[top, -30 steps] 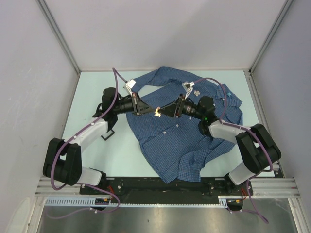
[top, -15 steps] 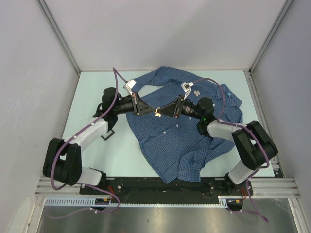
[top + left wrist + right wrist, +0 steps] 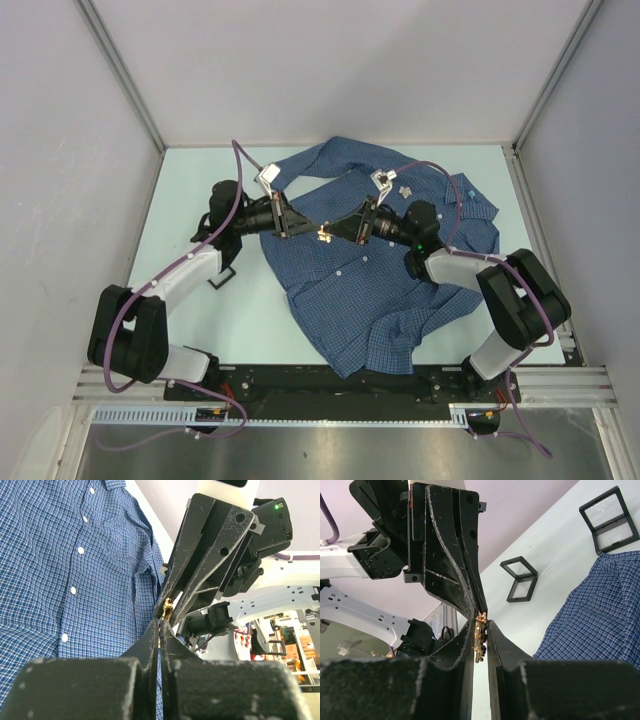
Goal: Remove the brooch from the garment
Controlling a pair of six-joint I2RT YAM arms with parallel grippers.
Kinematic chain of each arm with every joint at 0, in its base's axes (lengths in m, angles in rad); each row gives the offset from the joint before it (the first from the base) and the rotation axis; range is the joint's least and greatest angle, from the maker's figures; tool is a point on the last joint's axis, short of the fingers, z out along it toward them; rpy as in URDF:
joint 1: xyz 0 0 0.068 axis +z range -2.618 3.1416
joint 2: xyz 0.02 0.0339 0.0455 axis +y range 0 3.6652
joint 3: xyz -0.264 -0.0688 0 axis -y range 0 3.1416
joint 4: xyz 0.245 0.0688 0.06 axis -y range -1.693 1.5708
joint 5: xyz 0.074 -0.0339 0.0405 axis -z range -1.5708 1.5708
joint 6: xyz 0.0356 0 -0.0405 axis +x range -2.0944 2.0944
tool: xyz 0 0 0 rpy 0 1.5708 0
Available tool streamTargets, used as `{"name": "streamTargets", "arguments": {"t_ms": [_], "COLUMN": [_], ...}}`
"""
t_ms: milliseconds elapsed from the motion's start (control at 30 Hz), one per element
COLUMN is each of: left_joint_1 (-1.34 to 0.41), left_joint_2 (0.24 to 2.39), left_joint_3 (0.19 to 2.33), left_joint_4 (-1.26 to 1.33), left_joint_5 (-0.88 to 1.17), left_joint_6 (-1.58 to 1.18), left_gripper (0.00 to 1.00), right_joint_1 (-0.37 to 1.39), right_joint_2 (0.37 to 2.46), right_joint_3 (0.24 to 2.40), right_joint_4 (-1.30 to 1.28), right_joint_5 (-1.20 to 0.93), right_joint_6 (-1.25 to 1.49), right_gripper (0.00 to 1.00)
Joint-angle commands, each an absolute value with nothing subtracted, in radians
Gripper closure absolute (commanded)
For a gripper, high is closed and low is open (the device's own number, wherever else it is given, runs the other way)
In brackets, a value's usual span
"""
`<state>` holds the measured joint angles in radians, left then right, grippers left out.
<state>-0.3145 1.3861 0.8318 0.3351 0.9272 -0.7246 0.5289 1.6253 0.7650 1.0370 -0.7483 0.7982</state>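
The garment [image 3: 370, 285] is a blue checked shirt spread across the table, also in the left wrist view [image 3: 60, 555] and the right wrist view [image 3: 600, 610]. The small gold brooch [image 3: 323, 234] hangs above it between the two arms, tip to tip. My left gripper [image 3: 313, 230] is shut, with the brooch [image 3: 168, 609] at its very fingertips. My right gripper [image 3: 334, 234] comes from the opposite side. Its fingers [image 3: 496, 635] are pressed on both faces of the brooch [image 3: 480, 637]. No shirt fabric shows around the brooch in the right wrist view.
Two black-framed clear boxes [image 3: 521, 578] [image 3: 610, 517] lie on the pale table left of the shirt; one black frame [image 3: 222, 277] sits under the left forearm. A small silvery piece [image 3: 405, 188] rests on the shirt near the collar. White walls close in three sides.
The right gripper's jaws have closed in onto the brooch, and its arm has eased slightly to the left. The left gripper has stayed shut in place.
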Motion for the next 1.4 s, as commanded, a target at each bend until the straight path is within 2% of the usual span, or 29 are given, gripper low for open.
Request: {"name": "streamTargets", "arguments": {"t_ms": [0,533,633,767,833,967,1167,1200,1367], "left_joint_1": [-0.321,-0.321,-0.319,-0.305,-0.299,-0.291,-0.291,-0.291,-0.295], "left_joint_2": [1.351,1.341,1.336,1.331,1.336,1.338,1.347,1.354,1.466], "left_joint_3": [0.827,0.796,0.801,0.819,0.834,0.865,0.959,1.0,1.164], "left_joint_4": [0.416,0.491,0.457,0.359,0.287,0.172,-0.112,-0.189,-0.36], "left_joint_5": [0.953,0.965,0.956,0.905,0.878,0.806,0.508,0.382,0.02], "left_joint_6": [-0.759,-0.825,-0.807,-0.74,-0.71,-0.614,-0.433,-0.411,-0.313], "left_gripper": [1.0,1.0,1.0,1.0,1.0,1.0,1.0,1.0,1.0], "right_joint_1": [0.557,0.644,0.643,0.635,0.623,0.577,0.494,0.491,0.471], "right_joint_2": [1.628,1.608,1.594,1.551,1.52,1.464,1.388,1.384,1.393], "right_joint_3": [0.796,0.795,0.79,0.77,0.755,0.73,0.723,0.718,0.71], "right_joint_4": [1.04,0.965,0.973,0.968,0.957,0.91,0.659,0.638,0.607], "right_joint_5": [-0.741,-0.574,-0.581,-0.574,-0.563,-0.528,-0.412,-0.391,-0.344], "right_joint_6": [0.738,0.64,0.649,0.653,0.653,0.638,0.517,0.476,0.433], "right_gripper": [0.83,0.8,0.72,0.49,0.43,0.21,0.15,0.15,0.15]}}
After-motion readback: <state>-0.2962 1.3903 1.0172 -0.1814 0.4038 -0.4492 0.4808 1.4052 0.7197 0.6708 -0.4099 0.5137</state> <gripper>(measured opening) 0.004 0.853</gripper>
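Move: The brooch is held between the facing fingertips, about 1 cm to the right of the left hand's point and about 1 cm to the left of the right hand's, level with both. Counting from the left hand, the garment's nearest white button is some 20 cm below, 5 cm to the right and 2 cm back, the far black frame about 18 cm ahead, 21 cm left and 20 cm below, and the near black frame about 28 cm left, 2 cm back and 20 cm below. With the left fingers keeping their shut grip on the brooch and that hand almost still, the right hand, still with the brooch between its narrowly open fingertips, eases about 2 cm left against it, seeming to bear on the left hand, then spreads its fingers wide, lets go and draws off to the right by about 8 cm and forward. As the right hand leaves, the left carries the brooch forward and left, sinking some 4 cm over the garment, its wrist turning counter-clockwise and rolling left side up by about 25 degrees each. ##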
